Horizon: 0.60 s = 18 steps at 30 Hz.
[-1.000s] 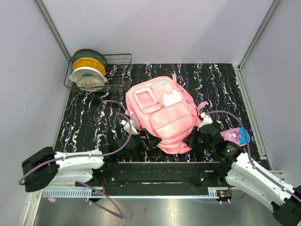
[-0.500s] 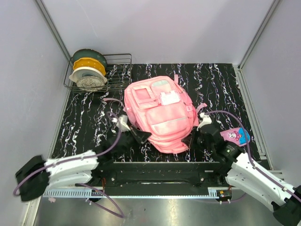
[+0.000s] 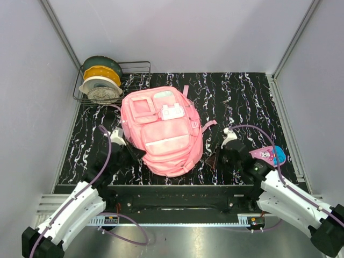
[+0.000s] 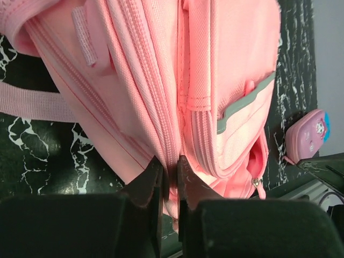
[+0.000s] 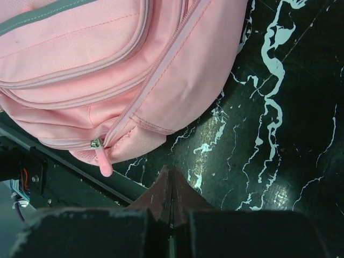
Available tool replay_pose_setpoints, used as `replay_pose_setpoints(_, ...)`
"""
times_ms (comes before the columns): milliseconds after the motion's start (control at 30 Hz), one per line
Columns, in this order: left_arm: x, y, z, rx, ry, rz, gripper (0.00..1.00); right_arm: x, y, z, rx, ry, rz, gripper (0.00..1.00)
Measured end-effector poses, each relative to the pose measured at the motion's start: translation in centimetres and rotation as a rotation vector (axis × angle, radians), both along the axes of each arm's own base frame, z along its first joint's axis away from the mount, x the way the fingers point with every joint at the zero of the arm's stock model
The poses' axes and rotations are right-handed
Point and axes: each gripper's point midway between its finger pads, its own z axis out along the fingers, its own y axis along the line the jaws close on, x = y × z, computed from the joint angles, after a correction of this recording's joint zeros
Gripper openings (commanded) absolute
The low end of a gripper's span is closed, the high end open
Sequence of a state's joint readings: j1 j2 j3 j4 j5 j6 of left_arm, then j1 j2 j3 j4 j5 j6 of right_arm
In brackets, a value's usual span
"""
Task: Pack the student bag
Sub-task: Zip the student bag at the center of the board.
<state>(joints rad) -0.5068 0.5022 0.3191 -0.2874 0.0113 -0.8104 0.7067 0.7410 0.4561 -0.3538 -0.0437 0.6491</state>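
The student bag, a large pink backpack, lies flat on the black marbled table with its front pockets up. My left gripper is at its lower left side, shut on a fold of the pink side seam beside the zipper track. The bag fills the left wrist view. My right gripper sits a little right of the bag's bottom corner, shut with nothing in it, just above the table. A pink zipper pull hangs at the bag's lower edge.
A small pink and blue cartoon pencil case lies at the right, beside the right arm, and shows too in the left wrist view. A wire rack with plates and bowls stands at the back left. Grey walls enclose the table.
The left gripper has shut on the bag's side and drawn the bag to the left, turning it. The bag now lies apart from the right gripper, which stayed shut.
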Motion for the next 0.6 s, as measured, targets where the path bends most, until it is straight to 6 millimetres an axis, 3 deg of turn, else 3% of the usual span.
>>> replay_pose_setpoints(100,0.0,0.0,-0.6,0.000,0.033,-0.027,0.07,-0.4,-0.3,-0.2,-0.003,0.004,0.002,0.16)
replay_pose_setpoints(167,-0.1,-0.3,-0.3,-0.010,0.021,-0.051,0.19,-0.6,-0.1,0.3,0.018,-0.006,0.015,0.30)
replay_pose_setpoints(200,-0.1,-0.5,-0.2,-0.015,0.016,-0.063,0.27,-0.7,0.1,0.5,0.030,-0.007,0.025,0.31)
replay_pose_setpoints(267,-0.2,-0.8,0.0,-0.019,0.005,-0.088,0.27,-1.1,1.0,0.9,0.065,0.001,0.074,0.35)
replay_pose_setpoints(300,-0.2,-1.0,0.2,-0.024,0.000,-0.100,0.35,-1.3,1.6,0.9,0.081,0.011,0.096,0.37)
replay_pose_setpoints(600,-0.2,-1.9,0.2,-0.058,-0.022,-0.142,0.37,-3.3,5.3,-1.4,0.090,0.126,0.249,0.40)
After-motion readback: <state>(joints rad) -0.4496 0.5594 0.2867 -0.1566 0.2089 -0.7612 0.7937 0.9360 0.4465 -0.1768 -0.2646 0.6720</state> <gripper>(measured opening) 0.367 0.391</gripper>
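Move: The pink zip pull at the bag's lower right corner is about 9 cm to the left of my right hand, 2 cm back and 3 cm lower. From there the bag's middle lies some 20 cm left and 12 ahead, the pencil case about 24 cm right and 2 ahead. My left hand still pinches the zip-side edge of the bag; the zip pull lies about 19 cm to its right, 6 cm back and a little lower. I swing my right hand about 5 cm left and 3 cm back, dipping slightly at the end, towards the zip pull at the bag's lower corner; it turns some 15 degrees counter-clockwise while its shut fingers part to over a third open. Meanwhile my left fingers ease open to a similar gap around the bag's edge, drifting 2 cm right with a slight clockwise turn. ##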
